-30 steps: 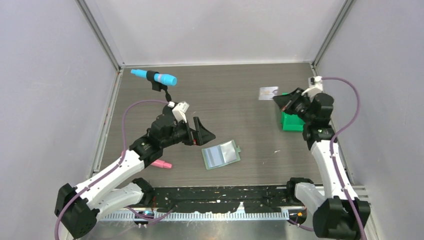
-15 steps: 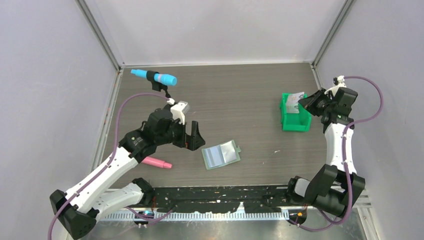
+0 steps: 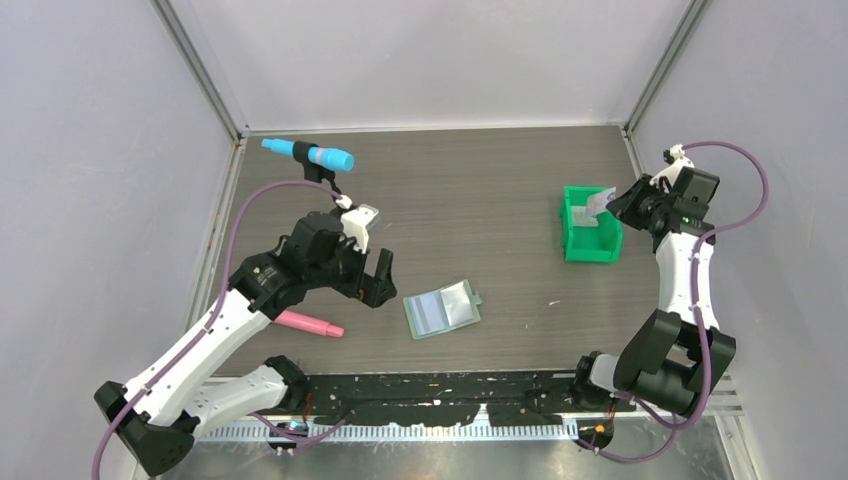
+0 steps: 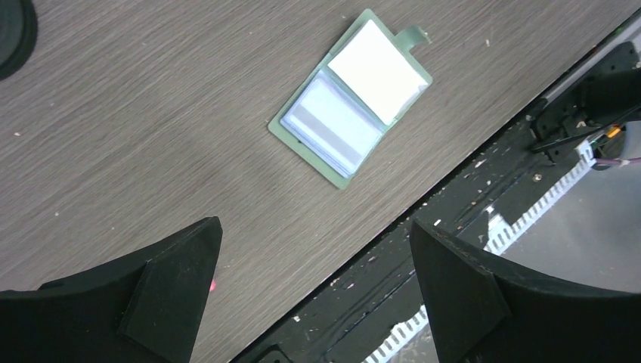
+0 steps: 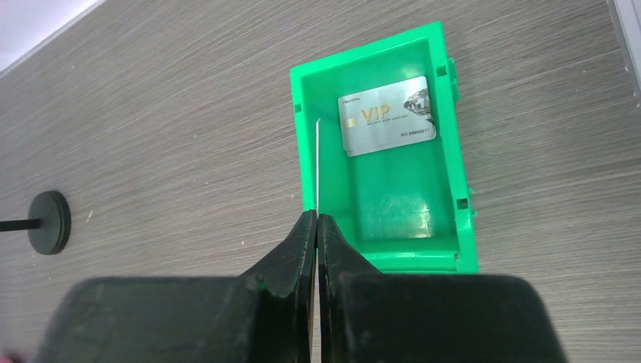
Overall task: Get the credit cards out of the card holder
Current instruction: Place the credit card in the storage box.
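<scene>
The card holder (image 3: 443, 308) lies open and flat near the table's front middle; in the left wrist view (image 4: 351, 98) it shows a card in each pocket panel. My left gripper (image 3: 380, 275) is open and empty, held above the table just left of the holder. My right gripper (image 3: 612, 208) is shut on a credit card (image 3: 599, 201), seen edge-on in the right wrist view (image 5: 317, 166), held over the green bin (image 3: 572, 228). A silver VIP card (image 5: 387, 116) lies inside the bin (image 5: 453, 174).
A blue and pink marker (image 3: 308, 154) on a black stand sits at the back left. A pink pen (image 3: 310, 324) lies by the left arm. The black front rail (image 3: 450, 390) runs along the table's near edge. Grey walls close in both sides.
My right gripper carried the card rightward from beside the bin to over it. My left gripper drew back to the left, away from the card holder.
</scene>
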{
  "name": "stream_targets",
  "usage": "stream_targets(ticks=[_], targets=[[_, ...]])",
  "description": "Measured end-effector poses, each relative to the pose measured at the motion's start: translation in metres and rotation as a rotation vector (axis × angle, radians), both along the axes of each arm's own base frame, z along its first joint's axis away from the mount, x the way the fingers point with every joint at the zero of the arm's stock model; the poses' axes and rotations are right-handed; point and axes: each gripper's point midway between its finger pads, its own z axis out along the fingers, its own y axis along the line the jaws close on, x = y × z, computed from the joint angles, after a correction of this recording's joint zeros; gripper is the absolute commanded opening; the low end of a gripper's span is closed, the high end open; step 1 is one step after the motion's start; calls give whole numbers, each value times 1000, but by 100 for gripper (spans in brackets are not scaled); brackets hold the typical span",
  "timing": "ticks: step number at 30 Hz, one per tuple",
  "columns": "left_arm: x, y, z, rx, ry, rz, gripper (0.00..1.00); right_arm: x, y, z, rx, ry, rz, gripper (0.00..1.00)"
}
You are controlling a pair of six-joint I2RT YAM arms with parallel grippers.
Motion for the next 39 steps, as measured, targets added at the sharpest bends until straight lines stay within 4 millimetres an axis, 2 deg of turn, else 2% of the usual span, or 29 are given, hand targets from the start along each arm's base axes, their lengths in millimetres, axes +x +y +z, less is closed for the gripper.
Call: stream_targets(ticks=[13,27,39], targets=[[0,7,-3,38,-18,-3,100,20,-11,-10,-62,22,78,5],[2,14,-9,70,-27,15,100,36,-13,-58,-3,109,123,5],[3,14,-9,72,-27,15,100,49,-15,-71,13,95,143,6]])
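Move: The right hand holds the credit card out ahead of its fingertips. The green storage box is centred about 8 cm ahead of that hand, 3 cm to its right and 17 cm below. The VIP card lies flat in the box's far half, some 11 cm ahead, 3 cm right and 18 cm down; the open card holder is roughly 33 cm left and 13 cm back, 19 cm below. From the idle left hand the box lies about 26 cm ahead, 50 cm right and 19 cm below. Down and forward goes the right hand, sinking about 7 cm and reaching some 5 cm out towards the storage box, with a slight drift right. It eases forward first, drops fastest midway, then slows, turning a little counter-clockwise as the fingers tip slightly down. They stay shut on the credit card, bringing it in over the VIP card. ##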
